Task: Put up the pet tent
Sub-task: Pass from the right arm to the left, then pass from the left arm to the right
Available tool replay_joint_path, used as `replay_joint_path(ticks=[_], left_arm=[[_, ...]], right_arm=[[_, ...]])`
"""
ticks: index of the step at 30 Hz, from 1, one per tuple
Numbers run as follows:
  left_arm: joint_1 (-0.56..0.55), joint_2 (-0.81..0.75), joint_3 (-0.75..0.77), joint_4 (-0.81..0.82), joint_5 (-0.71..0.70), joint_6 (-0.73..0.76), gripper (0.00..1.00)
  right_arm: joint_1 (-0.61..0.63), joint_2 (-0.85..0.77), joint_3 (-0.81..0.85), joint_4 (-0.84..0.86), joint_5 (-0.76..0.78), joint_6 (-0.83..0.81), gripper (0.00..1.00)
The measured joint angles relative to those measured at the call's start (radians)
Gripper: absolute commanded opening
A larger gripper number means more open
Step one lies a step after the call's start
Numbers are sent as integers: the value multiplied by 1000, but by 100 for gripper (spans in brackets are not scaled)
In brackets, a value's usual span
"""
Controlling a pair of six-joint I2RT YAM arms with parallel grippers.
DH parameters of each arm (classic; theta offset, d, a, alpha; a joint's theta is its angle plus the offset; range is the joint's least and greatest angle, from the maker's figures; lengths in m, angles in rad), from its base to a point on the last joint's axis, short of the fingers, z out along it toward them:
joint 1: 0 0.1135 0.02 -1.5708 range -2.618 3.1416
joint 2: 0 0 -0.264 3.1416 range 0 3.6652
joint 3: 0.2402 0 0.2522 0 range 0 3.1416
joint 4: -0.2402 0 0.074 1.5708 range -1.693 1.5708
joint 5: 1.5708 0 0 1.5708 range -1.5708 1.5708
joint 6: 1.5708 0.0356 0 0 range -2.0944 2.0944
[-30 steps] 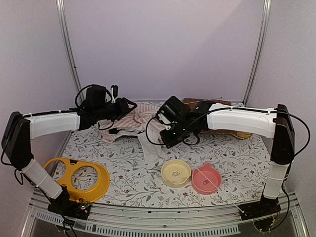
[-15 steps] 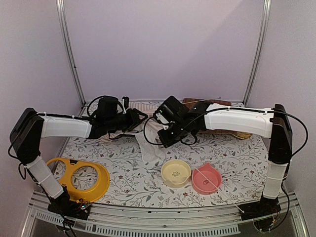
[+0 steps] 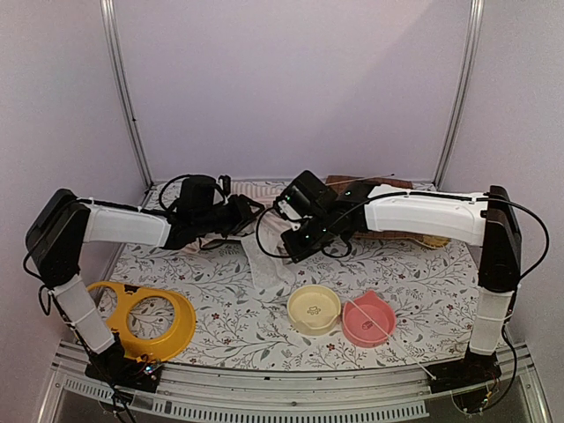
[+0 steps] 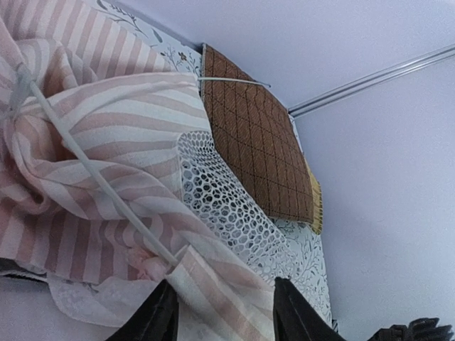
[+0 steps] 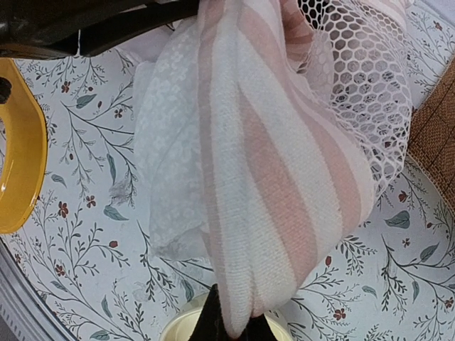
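The pet tent (image 3: 267, 263) is a slack heap of pink-and-white striped fabric with white mesh, at the table's back centre. My left gripper (image 3: 249, 214) reaches in from the left. In the left wrist view a striped fold (image 4: 220, 284) fills the gap between its fingers (image 4: 160, 316), next to a thin clear pole (image 4: 92, 170) and mesh (image 4: 227, 199). My right gripper (image 3: 295, 245) is shut on a hanging striped fold (image 5: 284, 177), lifted above the table. The two grippers are close together.
A brown quilted mat (image 3: 352, 182) lies at the back right behind the tent. A yellow two-hole bowl stand (image 3: 141, 317) sits front left. A cream bowl (image 3: 314, 308) and a pink bowl (image 3: 368, 320) sit front centre. A thin clear rod (image 3: 397, 344) slants across the pink bowl.
My left arm has swung right toward the right gripper, its gripper still open. The tent has hardly changed between the grippers. The right gripper has barely moved.
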Motion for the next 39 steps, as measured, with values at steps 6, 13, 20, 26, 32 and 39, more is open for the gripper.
replay_joint_path(ticks=[6, 13, 20, 26, 32, 39], left_arm=[[-1, 48, 29, 11, -19, -15, 17], [0, 55, 69, 17, -21, -58, 0], [26, 55, 74, -2, -13, -22, 0], [45, 55, 74, -20, 5, -12, 0], [48, 55, 79, -21, 16, -13, 0], [48, 55, 117, -40, 38, -13, 0]], right_arm=[[-2, 4, 0, 17, -13, -4, 0], [-2, 8, -9, 38, -47, -4, 30], [-2, -111, -166, 98, -128, -17, 63], [4, -314, -361, 97, -256, -4, 69], [96, -450, -570, 141, -354, 77, 68], [224, -571, -830, 214, -434, 210, 63]])
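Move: Between the left hand's half-open fingers, about 1 cm ahead and 1 cm lower, lies the mouth of the tent's striped sleeve, where the pole enters. This lies about 11 cm ahead and 8 cm left of the right hand, which still holds the sleeve's end. From the right hand, the cream bowl is 7 cm back, 4 cm right and 13 cm below; the pink bowl stands 9 cm back, 17 cm right, equally low. Easing about 1 cm forward and slightly down, the left hand shuts its fingers on the sleeve mouth and pole, then carries its pinch a little farther forward and finally up. Once it has closed, the right fingers open, let go of the sleeve end, and that hand draws back some 23 cm, also right and lower, to the near side of the bowls, its fingers tipping about 25 degrees back towards the base. ##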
